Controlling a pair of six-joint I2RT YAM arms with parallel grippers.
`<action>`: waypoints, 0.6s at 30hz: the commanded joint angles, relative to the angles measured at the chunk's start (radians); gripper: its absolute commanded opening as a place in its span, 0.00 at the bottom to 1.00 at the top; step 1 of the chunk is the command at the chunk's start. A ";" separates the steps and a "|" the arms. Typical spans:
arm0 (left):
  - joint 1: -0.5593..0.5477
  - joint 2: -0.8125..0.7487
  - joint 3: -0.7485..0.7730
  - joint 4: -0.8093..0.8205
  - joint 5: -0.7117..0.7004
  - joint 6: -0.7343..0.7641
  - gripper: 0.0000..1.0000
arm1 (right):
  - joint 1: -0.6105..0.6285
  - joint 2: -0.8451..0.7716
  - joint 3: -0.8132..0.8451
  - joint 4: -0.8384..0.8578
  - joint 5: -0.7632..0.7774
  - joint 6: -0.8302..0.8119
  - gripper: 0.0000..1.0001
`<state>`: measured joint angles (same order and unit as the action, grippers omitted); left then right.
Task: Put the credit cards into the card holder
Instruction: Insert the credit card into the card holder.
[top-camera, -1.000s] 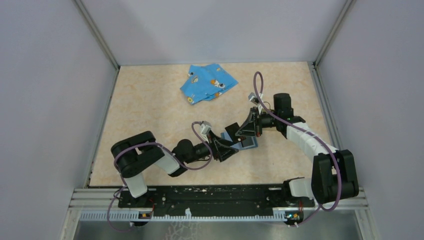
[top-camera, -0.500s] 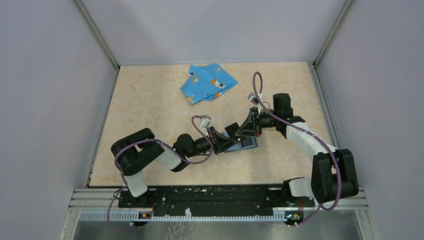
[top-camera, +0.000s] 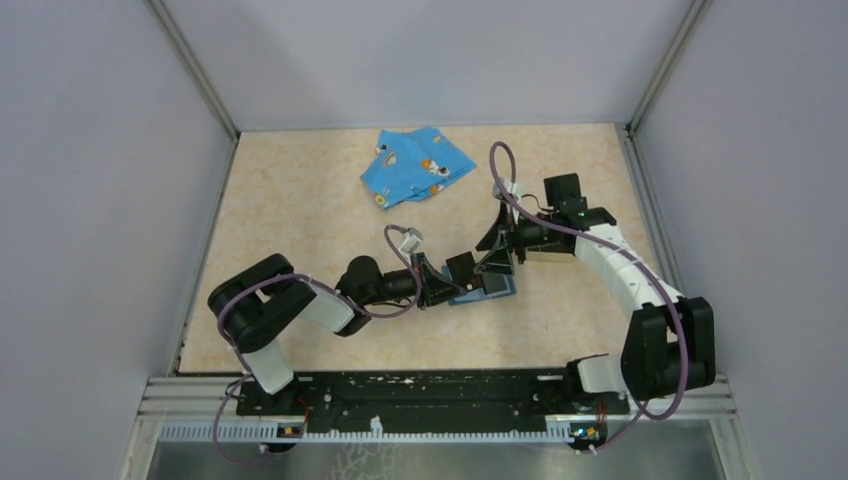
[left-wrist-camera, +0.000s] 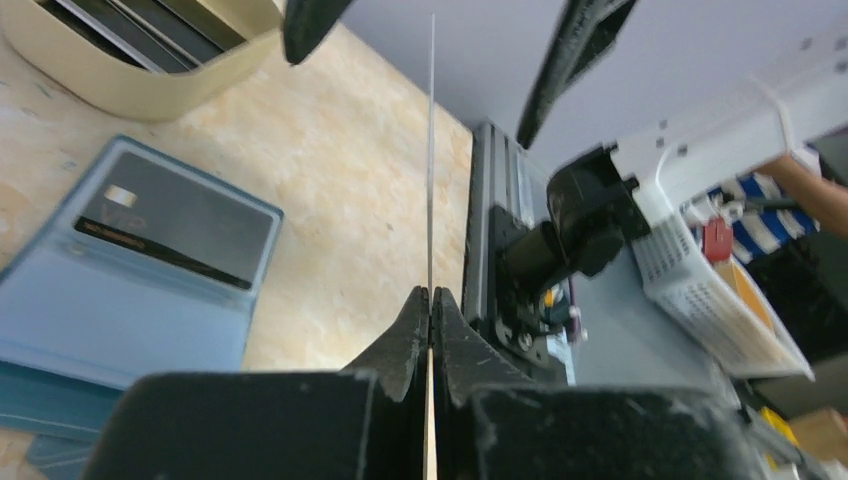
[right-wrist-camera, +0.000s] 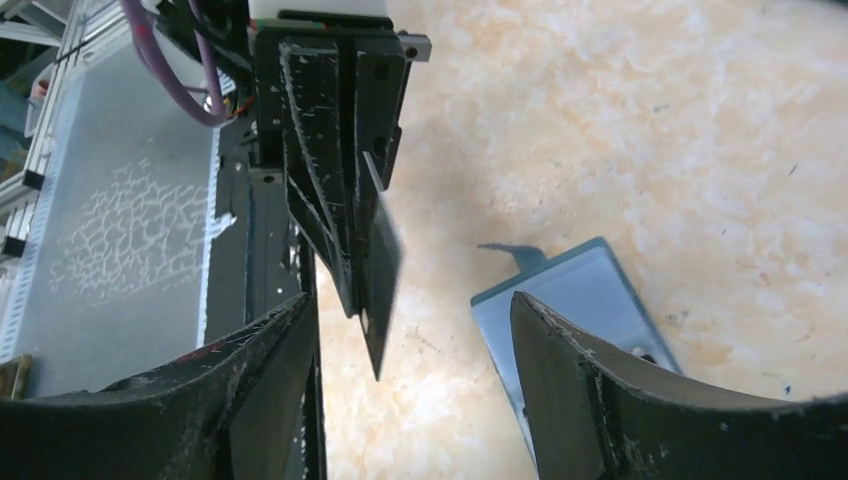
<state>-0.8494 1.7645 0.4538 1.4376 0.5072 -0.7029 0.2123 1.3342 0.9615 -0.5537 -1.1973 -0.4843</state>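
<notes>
My left gripper (left-wrist-camera: 432, 295) is shut on a thin black credit card (left-wrist-camera: 432, 150), seen edge-on and held roughly flat above the table. In the right wrist view the same credit card (right-wrist-camera: 380, 270) sticks out of the left gripper (right-wrist-camera: 345, 260), between my right gripper's (right-wrist-camera: 410, 300) open fingers and touching neither. The teal card holder (left-wrist-camera: 130, 290) lies open on the table below, with another black credit card (left-wrist-camera: 175, 232) lying on its upper flap. From above, both grippers meet over the card holder (top-camera: 490, 291) at mid-table.
A tan oval tray (left-wrist-camera: 130, 80) with more dark cards in it stands just beyond the card holder. A blue cartoon-print cloth (top-camera: 415, 165) lies at the back of the table. The metal rail and arm bases run along the near edge.
The left gripper closed on the card that the right gripper held. The right gripper has opened and let go, and its arm has shifted a little.
</notes>
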 joint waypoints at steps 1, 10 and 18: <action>0.005 -0.069 0.043 -0.244 0.182 0.108 0.00 | 0.004 0.029 0.040 -0.160 -0.002 -0.152 0.70; 0.030 -0.105 0.114 -0.488 0.272 0.200 0.00 | 0.019 0.049 0.039 -0.187 -0.028 -0.186 0.55; 0.033 -0.100 0.177 -0.584 0.307 0.239 0.00 | 0.070 0.078 0.037 -0.190 -0.029 -0.188 0.39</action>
<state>-0.8215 1.6810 0.5892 0.9161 0.7673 -0.5137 0.2497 1.3891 0.9642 -0.7433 -1.1961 -0.6415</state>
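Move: The empty right hand goes for the black card pinched in the left fingers; its middle lies about 3 cm to the right hand's left, 2 back and 3 below. The open card holder is roughly 7 cm back, 3 right and 17 below the right hand, and the card tray 19 right, 4 ahead. From the left hand, the holder is some 5 cm right, 1 back and 13 below. Both hands sink and draw back some 2–3 cm, left turning the pinched card, right fingers partly closing about it. ##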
